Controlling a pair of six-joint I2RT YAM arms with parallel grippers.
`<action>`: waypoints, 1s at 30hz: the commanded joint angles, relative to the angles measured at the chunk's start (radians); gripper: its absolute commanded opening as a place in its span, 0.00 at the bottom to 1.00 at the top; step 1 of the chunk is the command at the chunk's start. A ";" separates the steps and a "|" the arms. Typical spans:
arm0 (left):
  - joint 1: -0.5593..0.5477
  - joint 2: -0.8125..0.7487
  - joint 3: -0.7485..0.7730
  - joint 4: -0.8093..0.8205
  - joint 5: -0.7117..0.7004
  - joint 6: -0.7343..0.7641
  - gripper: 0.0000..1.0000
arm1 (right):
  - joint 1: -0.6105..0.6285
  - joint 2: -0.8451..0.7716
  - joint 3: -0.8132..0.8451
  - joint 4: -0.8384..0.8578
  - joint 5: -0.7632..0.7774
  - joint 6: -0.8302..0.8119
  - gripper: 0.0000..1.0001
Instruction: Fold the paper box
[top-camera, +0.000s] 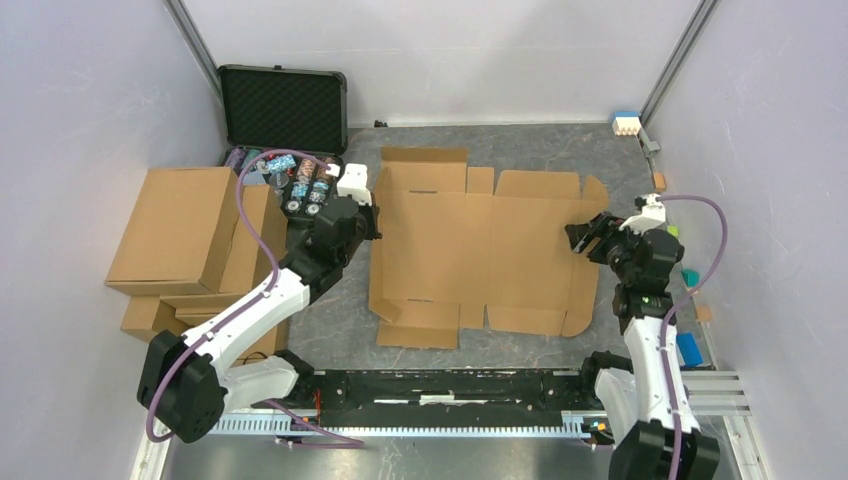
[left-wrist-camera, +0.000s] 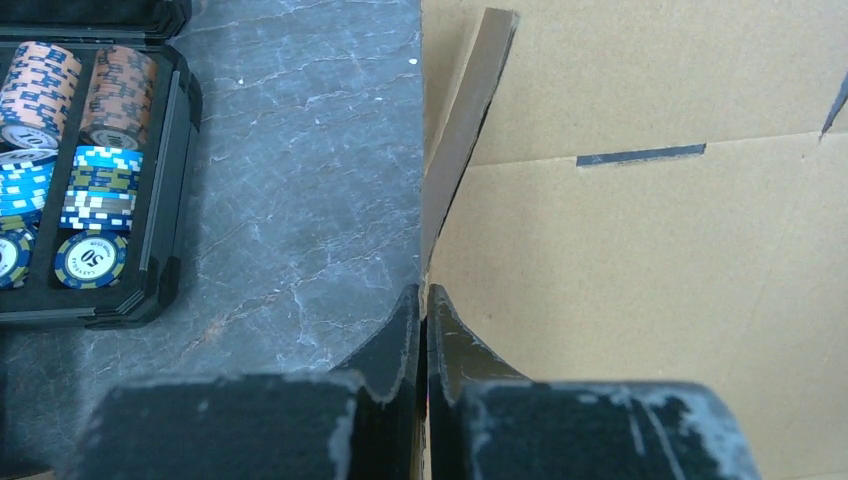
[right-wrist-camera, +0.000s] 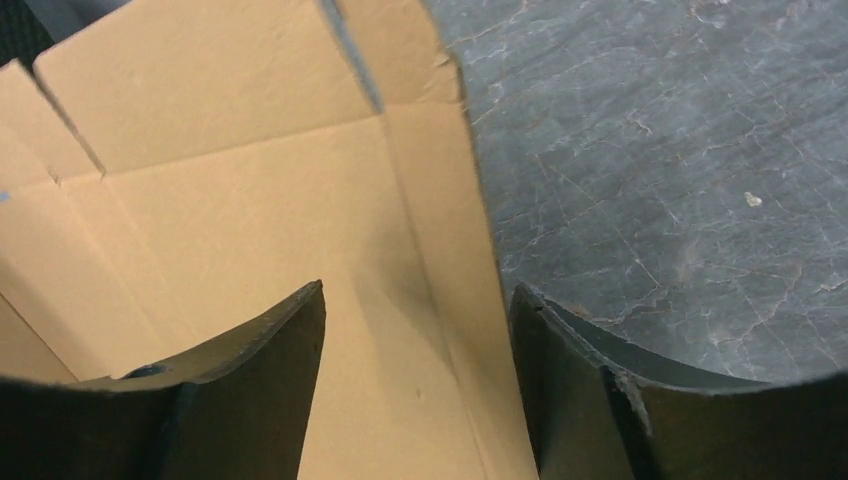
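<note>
The paper box (top-camera: 480, 250) is a flat brown cardboard sheet lying spread out mid-table with its flaps out. My left gripper (top-camera: 372, 228) is at its left edge. In the left wrist view, the gripper (left-wrist-camera: 422, 300) is shut on the edge of the paper box (left-wrist-camera: 650, 250), and a narrow side flap (left-wrist-camera: 465, 130) stands up just beyond the tips. My right gripper (top-camera: 583, 238) is at the sheet's right edge. In the right wrist view it (right-wrist-camera: 418, 300) is open, its fingers standing either side of the creased right side strip (right-wrist-camera: 450, 260).
An open black case (top-camera: 285, 110) with poker chips (left-wrist-camera: 90, 180) sits at the back left, close to my left gripper. Stacked brown cartons (top-camera: 185, 235) fill the left side. Small coloured blocks (top-camera: 690, 275) lie along the right edge. A black rail (top-camera: 450, 385) runs along the front.
</note>
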 joint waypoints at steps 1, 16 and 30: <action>0.003 -0.044 -0.046 0.177 -0.023 -0.010 0.02 | 0.099 -0.115 -0.032 -0.066 0.148 -0.102 0.74; 0.003 -0.136 -0.169 0.285 -0.049 0.008 0.02 | 0.151 -0.265 0.258 -0.470 0.503 -0.042 0.98; 0.000 -0.228 -0.291 0.461 -0.061 0.044 0.02 | 0.250 -0.235 0.035 -0.373 0.065 0.171 0.98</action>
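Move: Over the box sheet's right edge, the right hand, already opening, has the right panel's middle about 8 cm to its left, level fore and aft, some 9 cm below. The right side flap lies 4 cm right and 3 cm back, the panel's near flap 9 cm left and 19 cm back. The left hand, gripping the left edge, has that right panel 39 cm right and 6 cm back, the chip case 22 cm left and 10 cm ahead. Opening fully, the right hand draws back about 4 cm and drifts right, hops up some 9 cm, then swings left and sinks again over the right panel, still clear of the cardboard. The left hand keeps its pinch on the sheet's left edge, tipping its fingers up some 15 degrees while easing a little back, left and up. ##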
